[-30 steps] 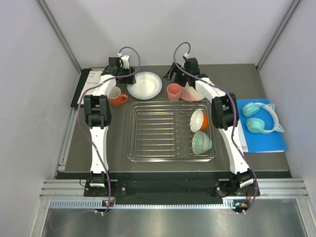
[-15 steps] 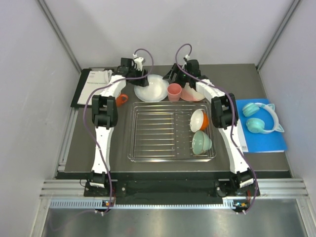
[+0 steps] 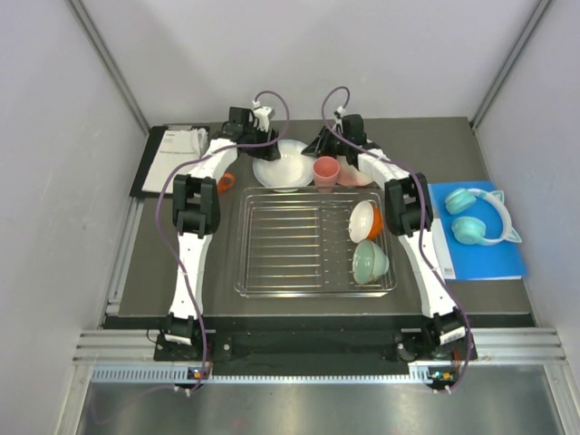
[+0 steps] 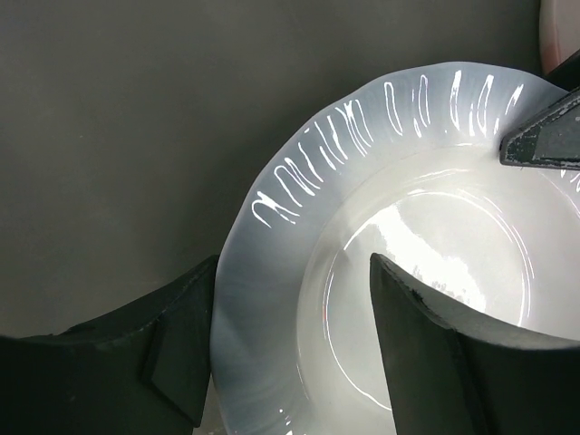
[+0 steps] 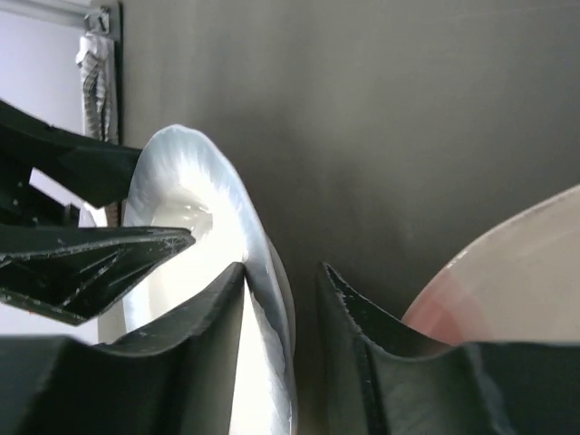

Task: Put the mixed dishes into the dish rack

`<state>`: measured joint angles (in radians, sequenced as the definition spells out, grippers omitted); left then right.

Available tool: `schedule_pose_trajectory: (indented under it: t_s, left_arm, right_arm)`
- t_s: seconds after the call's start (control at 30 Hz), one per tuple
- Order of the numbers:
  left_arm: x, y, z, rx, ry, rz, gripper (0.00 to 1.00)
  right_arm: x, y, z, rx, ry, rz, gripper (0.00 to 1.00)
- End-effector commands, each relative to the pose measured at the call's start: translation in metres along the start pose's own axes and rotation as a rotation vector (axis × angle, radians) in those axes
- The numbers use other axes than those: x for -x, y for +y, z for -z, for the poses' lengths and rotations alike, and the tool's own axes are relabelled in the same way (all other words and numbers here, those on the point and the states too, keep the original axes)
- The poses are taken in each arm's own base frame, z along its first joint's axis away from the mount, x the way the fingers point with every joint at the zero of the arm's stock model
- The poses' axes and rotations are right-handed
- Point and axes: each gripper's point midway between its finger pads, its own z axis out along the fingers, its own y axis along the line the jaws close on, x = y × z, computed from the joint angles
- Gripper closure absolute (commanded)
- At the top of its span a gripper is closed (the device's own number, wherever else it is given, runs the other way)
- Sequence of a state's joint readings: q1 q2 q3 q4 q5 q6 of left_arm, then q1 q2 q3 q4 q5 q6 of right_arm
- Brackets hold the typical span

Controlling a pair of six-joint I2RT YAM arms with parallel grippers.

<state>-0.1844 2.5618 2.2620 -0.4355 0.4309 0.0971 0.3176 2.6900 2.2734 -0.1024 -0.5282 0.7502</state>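
Note:
The white plate [image 3: 283, 165] lies behind the dish rack [image 3: 317, 276]. My left gripper [image 3: 266, 149] is over its left side, open. In the left wrist view that gripper [image 4: 293, 263] has one finger outside the plate's [image 4: 299, 227] rim and one over its inside. My right gripper [image 5: 281, 267] straddles the plate's [image 5: 258, 254] opposite rim. Its left finger [image 5: 213, 313] touches the inner face, and a gap remains at the other finger. The pink cup [image 3: 326, 170] stands beside it, with a beige plate [image 3: 358, 178] to its right. A white bowl [image 3: 364, 220] and a mint-green bowl [image 3: 370, 261] rest in the rack.
An orange mug [image 3: 225, 184] sits left of the rack, partly hidden by the left arm. A white booklet [image 3: 172, 154] lies at the far left. Turquoise headphones [image 3: 480, 216] lie on a blue pad [image 3: 489, 254] at the right.
The left gripper swung right at the white plate's left rim, and the plate shifted right toward the cup. The right gripper's jaws narrowed around the plate's rim.

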Motion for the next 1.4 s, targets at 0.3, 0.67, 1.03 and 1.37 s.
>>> schedule_pose_trajectory:
  t_s: [0.3,0.67,1.03,1.37]
  left_arm:
    - [0.028,-0.005,0.012,0.012,-0.071,-0.048,0.32]
    - [0.11,0.039,0.127,0.152,-0.26,0.05,0.01]
    - [0.137,0.05,0.311,0.082,-0.423,0.254,0.01]
    - [0.063,0.022,0.331,0.098,-0.323,0.303,0.01]
  right_arm:
    - [-0.016,-0.014,0.004,-0.025,0.085,0.044,1.0]
    - [0.039,0.043,0.041,-0.024,-0.066,0.187,1.0]
    - [0.093,0.126,0.088,0.051,-0.229,0.303,1.0]
    - [0.082,0.18,0.101,0.118,-0.228,0.357,1.0]
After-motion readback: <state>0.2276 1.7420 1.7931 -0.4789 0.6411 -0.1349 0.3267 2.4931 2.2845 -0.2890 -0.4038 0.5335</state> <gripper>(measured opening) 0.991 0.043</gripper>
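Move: The white plate's middle lies some 10 cm left and 7 cm back of the right hand, whose fingers already straddle its right rim. From the left hand, at the opposite rim, the plate's middle is about 7 cm right and 5 cm back, and the orange mug 22 cm left and 9 cm back. The pink cup stands 10 cm back and 5 cm right of the right hand; the floral plate lies 15 cm right, 5 cm back. Closing almost in place, the right fingers pinch the white plate's right rim, then lift it roughly 9 cm, slightly rightward, while the wrist rolls back about 15 degrees. The left hand stays at the left rim at first, opens wide, leaves the plate and sweeps up some 27 cm and left, then back towards and above the orange mug. ##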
